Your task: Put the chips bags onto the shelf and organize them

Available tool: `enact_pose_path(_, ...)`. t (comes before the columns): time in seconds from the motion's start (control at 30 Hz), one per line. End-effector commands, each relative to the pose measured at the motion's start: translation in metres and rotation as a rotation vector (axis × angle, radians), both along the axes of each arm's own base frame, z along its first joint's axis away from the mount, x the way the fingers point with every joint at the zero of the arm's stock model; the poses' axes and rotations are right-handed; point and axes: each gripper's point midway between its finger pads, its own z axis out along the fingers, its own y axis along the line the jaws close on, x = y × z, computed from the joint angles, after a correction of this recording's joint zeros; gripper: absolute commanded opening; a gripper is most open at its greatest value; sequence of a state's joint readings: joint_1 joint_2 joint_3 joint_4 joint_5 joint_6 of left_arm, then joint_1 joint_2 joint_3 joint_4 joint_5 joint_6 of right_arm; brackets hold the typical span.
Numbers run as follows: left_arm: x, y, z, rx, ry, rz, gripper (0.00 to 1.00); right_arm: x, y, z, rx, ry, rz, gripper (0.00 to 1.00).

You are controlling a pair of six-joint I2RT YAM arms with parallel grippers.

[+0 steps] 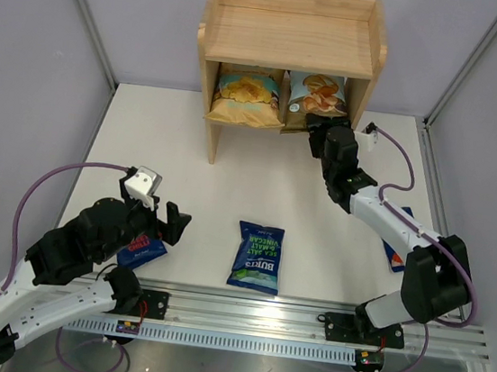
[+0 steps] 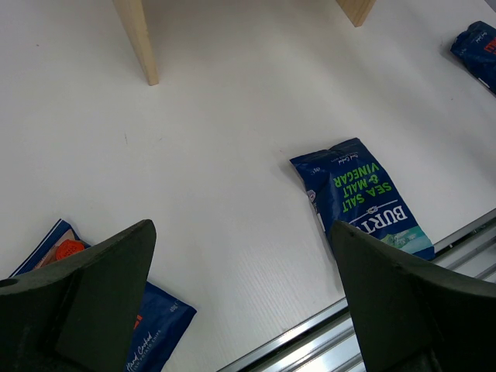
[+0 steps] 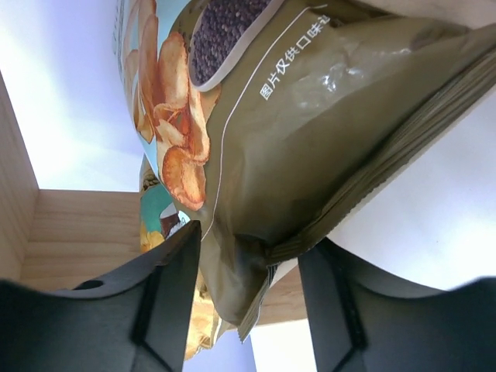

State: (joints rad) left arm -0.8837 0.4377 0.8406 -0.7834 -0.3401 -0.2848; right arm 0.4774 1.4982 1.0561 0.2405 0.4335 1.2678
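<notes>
The wooden shelf (image 1: 289, 37) stands at the back of the table. On its lower tier the yellow chips bag (image 1: 246, 95) is on the left and the cassava chips bag (image 1: 317, 93) on the right. My right gripper (image 1: 322, 122) is at the cassava bag's bottom edge. In the right wrist view that bag (image 3: 310, 116) fills the frame, and its lower corner hangs between the parted jaws of the open right gripper (image 3: 252, 244). A green-lettered Burts bag (image 1: 257, 256) lies flat at front centre. My left gripper (image 1: 161, 216) hovers wide open beside a red-lettered Burts bag (image 1: 143, 247).
Another dark-blue Burts bag (image 1: 394, 254) lies at the right, partly under the right arm. The shelf's front leg (image 2: 139, 39) stands on the white table ahead of the left gripper (image 2: 242, 232). A metal rail (image 1: 304, 324) runs along the near edge.
</notes>
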Motion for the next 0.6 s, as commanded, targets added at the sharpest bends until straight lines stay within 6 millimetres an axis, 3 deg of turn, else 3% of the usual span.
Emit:
enact_pose_path(0.0, 0.004, -0.004, 0.008, -0.013, -0.028, -0.004, 0.99, -0.011, -0.007, 0.029, 0.039, -0.064, -0.002, 0.61)
enact_pose_path(0.1, 0.005, -0.002, 0.007, -0.008, -0.025, 0.007, 0.99, -0.018, -0.009, 0.033, 0.044, -0.070, 0.009, 0.65)
enact_pose_path(0.23, 0.009, 0.004, 0.009, -0.004, -0.017, 0.060, 0.99, -0.027, -0.014, 0.033, 0.042, -0.070, 0.012, 0.85)
enact_pose_path(0.27, 0.010, 0.005, 0.010, -0.005, -0.015, 0.073, 0.99, -0.029, -0.014, 0.032, 0.039, -0.067, 0.014, 0.99)
enact_pose_path(0.43, 0.013, 0.011, 0.020, -0.069, 0.013, 0.159, 0.99, -0.045, -0.020, 0.028, 0.013, -0.054, 0.031, 0.99)
enact_pose_path(0.5, 0.015, 0.008, 0.022, -0.119, 0.027, 0.185, 0.99, -0.055, -0.025, 0.034, 0.003, -0.075, 0.034, 0.99)
enact_pose_path(0.57, 0.019, -0.004, 0.023, -0.187, 0.032, 0.179, 0.99, -0.064, -0.031, 0.027, -0.028, -0.076, 0.034, 0.99)
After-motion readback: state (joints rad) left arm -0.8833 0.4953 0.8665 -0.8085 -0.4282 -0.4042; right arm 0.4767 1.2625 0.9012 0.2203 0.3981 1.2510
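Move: The right hand is at the shelf's open front, its fingers about the brown front seam of the cassava chips bag. The bag's middle lies about 9 cm ahead of this hand, 1 cm to its left and 2 cm above. The gold chips bag lies level with it, some 17 cm farther left; the shelf's right side panel is about 6 cm ahead and 8 cm right of the hand. From the left hand the cassava bag is roughly 38 cm ahead and 31 cm right, 3 cm up. Backing straight out of the shelf's mouth, the right hand draws about 5 cm away from the cassava chips bag, rising some 2 cm and easing about as far to its right. The already loosened fingers spread fully as it leaves, coming free of the brown front seam, with the wrist hardly turning. ##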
